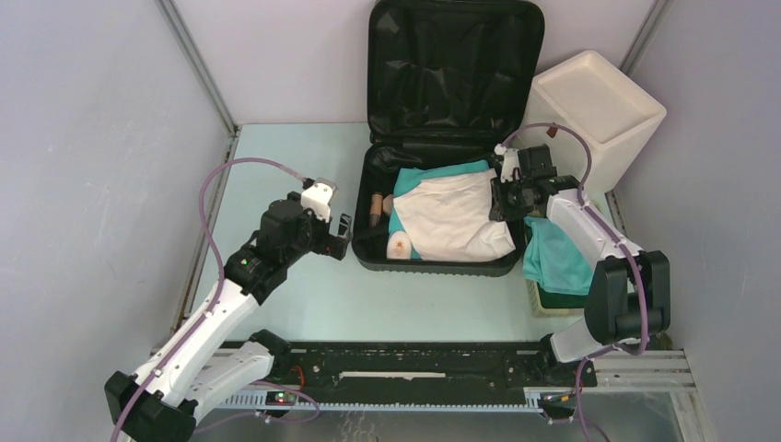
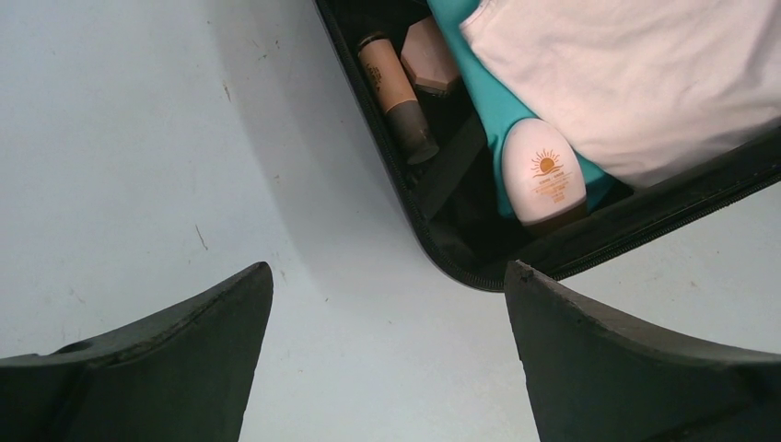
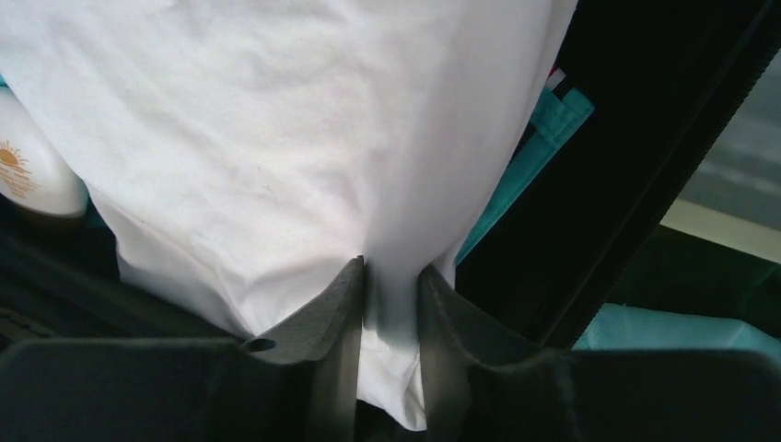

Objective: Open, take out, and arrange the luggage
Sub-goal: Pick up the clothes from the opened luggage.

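The black luggage [image 1: 433, 267] lies open on the table, its lid [image 1: 451, 64] leaning against the back wall. Inside it a white garment [image 1: 451, 216] rests on a teal cloth [image 1: 433, 175], with a white sunscreen bottle [image 2: 543, 175] and a brown tube [image 2: 391, 87] at the left end. My right gripper [image 3: 391, 267] is over the garment's right edge, part-way open, with a fold of the white garment [image 3: 276, 138] between its fingers. My left gripper [image 2: 387, 276] hangs wide open and empty above the table, just left of the luggage's near-left corner [image 2: 460, 272].
A white box [image 1: 599, 106] stands at the back right. Beside the luggage on the right, a teal cloth [image 1: 557, 258] is draped over a basket [image 1: 553, 299] under my right arm. Grey walls close in both sides.
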Robot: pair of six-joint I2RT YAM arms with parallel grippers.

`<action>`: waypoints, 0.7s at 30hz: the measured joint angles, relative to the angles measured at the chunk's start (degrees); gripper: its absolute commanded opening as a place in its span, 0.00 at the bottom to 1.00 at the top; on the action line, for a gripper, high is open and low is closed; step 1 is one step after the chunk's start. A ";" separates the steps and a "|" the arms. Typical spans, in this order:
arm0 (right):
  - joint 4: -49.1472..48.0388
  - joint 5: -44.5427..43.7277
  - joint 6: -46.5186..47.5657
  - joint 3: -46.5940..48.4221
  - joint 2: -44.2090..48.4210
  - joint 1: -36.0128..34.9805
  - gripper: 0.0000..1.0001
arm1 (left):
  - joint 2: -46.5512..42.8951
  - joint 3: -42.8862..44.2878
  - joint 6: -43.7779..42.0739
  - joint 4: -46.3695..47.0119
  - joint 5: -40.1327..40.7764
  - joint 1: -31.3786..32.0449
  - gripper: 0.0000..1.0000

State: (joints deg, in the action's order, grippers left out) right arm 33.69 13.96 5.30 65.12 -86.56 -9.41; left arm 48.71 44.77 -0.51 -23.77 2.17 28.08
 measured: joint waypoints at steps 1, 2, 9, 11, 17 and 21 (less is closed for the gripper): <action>0.02 -0.04 0.00 0.00 -0.04 0.00 0.22 | 0.00 0.00 0.02 0.00 -0.02 0.00 1.00; 0.04 -0.15 0.13 0.00 -0.04 0.00 0.19 | 0.00 0.00 0.00 0.00 -0.04 0.00 1.00; 0.85 -0.61 0.92 0.20 0.87 0.00 0.02 | 0.00 0.00 0.02 0.00 -0.85 -0.11 1.00; 1.95 -0.42 1.33 1.05 1.88 0.00 0.02 | 0.00 0.02 0.00 0.00 -0.92 -0.11 1.00; 5.05 0.70 3.30 6.58 4.22 0.00 0.02 | 0.00 0.00 0.00 0.00 -0.96 -0.11 1.00; 5.75 0.48 4.57 9.27 4.28 0.07 0.02 | 0.00 0.00 0.00 0.00 -0.98 -0.11 1.00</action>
State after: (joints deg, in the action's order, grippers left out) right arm 39.44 14.44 9.87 74.39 -82.28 -9.34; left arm 48.71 44.77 -0.51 -23.77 1.19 27.97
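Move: Right at the right hand's still half-open fingertips lies the right-hand edge of the white shirt in the luggage. The shirt's middle is about 10 cm to the left, level fore and aft and barely lower. The sunscreen bottle lies some 22 cm left and 6 cm back; the basket's teal cloth is roughly 13 cm right, 8 cm back and slightly lower. From the left hand the shirt's middle is about 24 cm right, 5 cm ahead and 9 cm below. Closing on the bunched right edge of the white shirt, the right hand stays almost in place until its fingers have it pinched. Then, gathering speed, it goes nearly straight up about 7 cm, easing barely forward near the end, keeping the shirt between the fingertips while the wrist tips the fingers up some 10 degrees. ##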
